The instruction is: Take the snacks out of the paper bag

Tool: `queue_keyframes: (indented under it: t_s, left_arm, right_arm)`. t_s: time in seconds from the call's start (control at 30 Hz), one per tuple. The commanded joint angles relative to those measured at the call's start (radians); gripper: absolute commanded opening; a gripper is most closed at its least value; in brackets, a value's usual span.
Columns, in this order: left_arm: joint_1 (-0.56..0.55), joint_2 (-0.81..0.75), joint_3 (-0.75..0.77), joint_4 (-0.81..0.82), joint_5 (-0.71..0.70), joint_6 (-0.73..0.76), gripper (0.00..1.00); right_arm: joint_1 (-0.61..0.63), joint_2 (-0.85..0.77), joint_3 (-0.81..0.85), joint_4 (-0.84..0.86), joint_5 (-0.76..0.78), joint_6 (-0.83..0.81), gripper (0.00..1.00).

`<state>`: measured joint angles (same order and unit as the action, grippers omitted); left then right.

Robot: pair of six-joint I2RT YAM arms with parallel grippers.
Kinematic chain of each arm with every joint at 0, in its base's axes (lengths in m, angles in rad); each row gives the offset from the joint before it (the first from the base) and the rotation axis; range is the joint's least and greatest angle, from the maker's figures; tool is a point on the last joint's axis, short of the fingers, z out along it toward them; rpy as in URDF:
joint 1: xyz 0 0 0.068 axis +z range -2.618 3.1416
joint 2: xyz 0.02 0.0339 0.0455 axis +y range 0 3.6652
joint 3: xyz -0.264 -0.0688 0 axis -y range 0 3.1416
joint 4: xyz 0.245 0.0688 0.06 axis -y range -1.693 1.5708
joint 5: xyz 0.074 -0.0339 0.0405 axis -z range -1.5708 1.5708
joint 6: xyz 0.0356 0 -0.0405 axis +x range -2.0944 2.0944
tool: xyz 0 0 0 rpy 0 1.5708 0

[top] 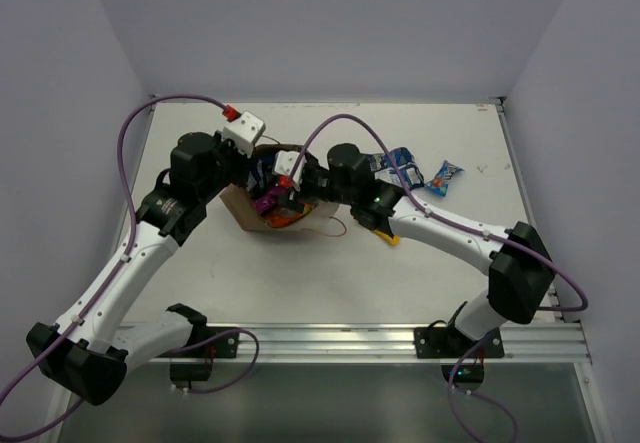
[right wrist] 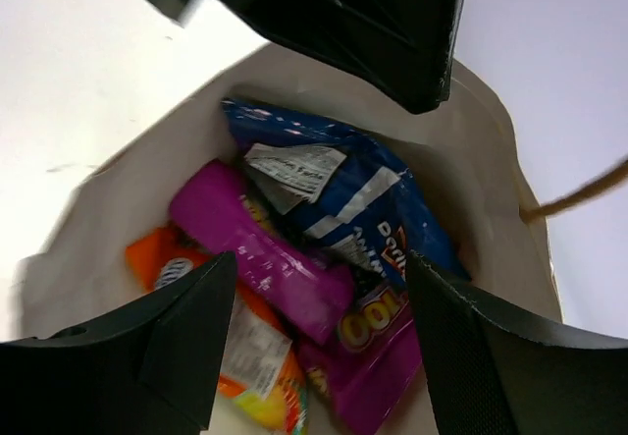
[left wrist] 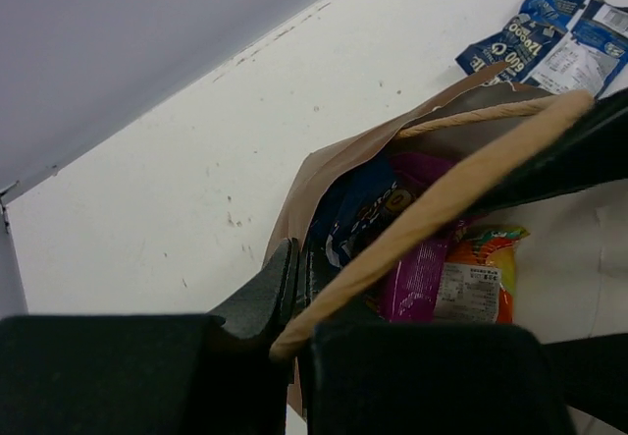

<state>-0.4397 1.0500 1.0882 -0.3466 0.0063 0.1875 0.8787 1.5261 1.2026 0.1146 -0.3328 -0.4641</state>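
The brown paper bag [top: 244, 210] lies mid-table with its mouth open. My left gripper [left wrist: 297, 280] is shut on the bag's rim [left wrist: 324, 165] and holds it open. My right gripper [right wrist: 319, 332] is open at the bag's mouth, its jaws either side of a magenta pouch [right wrist: 265, 248]. Inside the bag lie a blue chip bag [right wrist: 368, 194], a second magenta pouch [right wrist: 388, 366] and an orange packet [right wrist: 257, 361]. The left wrist view shows the chip bag [left wrist: 358, 214], a magenta pouch [left wrist: 417, 268] and the orange packet [left wrist: 481, 278] too.
Outside the bag, right of it, lie a blue-white packet [top: 397, 167], a small blue wrapper [top: 445, 176] and a yellow bar [top: 381, 233] under the right arm. The bag's paper handle [left wrist: 461, 190] crosses its mouth. The table's back wall is close behind.
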Motion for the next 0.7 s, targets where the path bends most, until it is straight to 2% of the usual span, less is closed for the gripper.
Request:
queue_keyframes:
  t_s: [0.0,0.33,0.47,0.67]
  left_arm:
    - [-0.002,-0.035,0.016,0.116,0.090,-0.046,0.00]
    - [-0.002,-0.033,0.022,0.084,0.123,-0.043,0.00]
    - [-0.002,-0.033,0.024,0.078,0.132,-0.034,0.00]
    - [-0.002,-0.030,0.024,0.080,0.138,-0.031,0.00]
  right_arm:
    - [0.000,0.051,0.046,0.169,0.078,-0.111,0.72]
    - [0.000,0.192,0.040,0.388,0.198,-0.218,0.75]
    - [-0.001,0.230,0.067,0.399,0.204,-0.242,0.76]
    - [0.000,0.307,0.135,0.321,0.150,-0.219,0.73]
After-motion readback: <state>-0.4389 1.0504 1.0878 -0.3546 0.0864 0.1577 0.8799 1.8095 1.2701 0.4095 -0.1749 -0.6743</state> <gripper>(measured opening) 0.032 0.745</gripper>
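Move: The blue chip bag inside the paper bag lies some 9 cm ahead of the right hand, 7 cm to its left and 10 cm below. The purple snack bag sits on the near side of it, about 4 cm ahead, 5 cm left and 12 cm below the hand, and the orange one about 1 cm back, 3 cm left and equally low. From the left hand the blue bag is about 3 cm ahead, 4 cm right and 14 cm down. Mainly forward, by about 7 cm, while sinking and shifting left some 4 cm each, the right hand reaches deeper into the paper bag towards the blue chip bag. It rolls some 15 degrees, far side rising, and its fingers stay wide open. The left hand keeps its pinch on the handle and eases slightly right. ##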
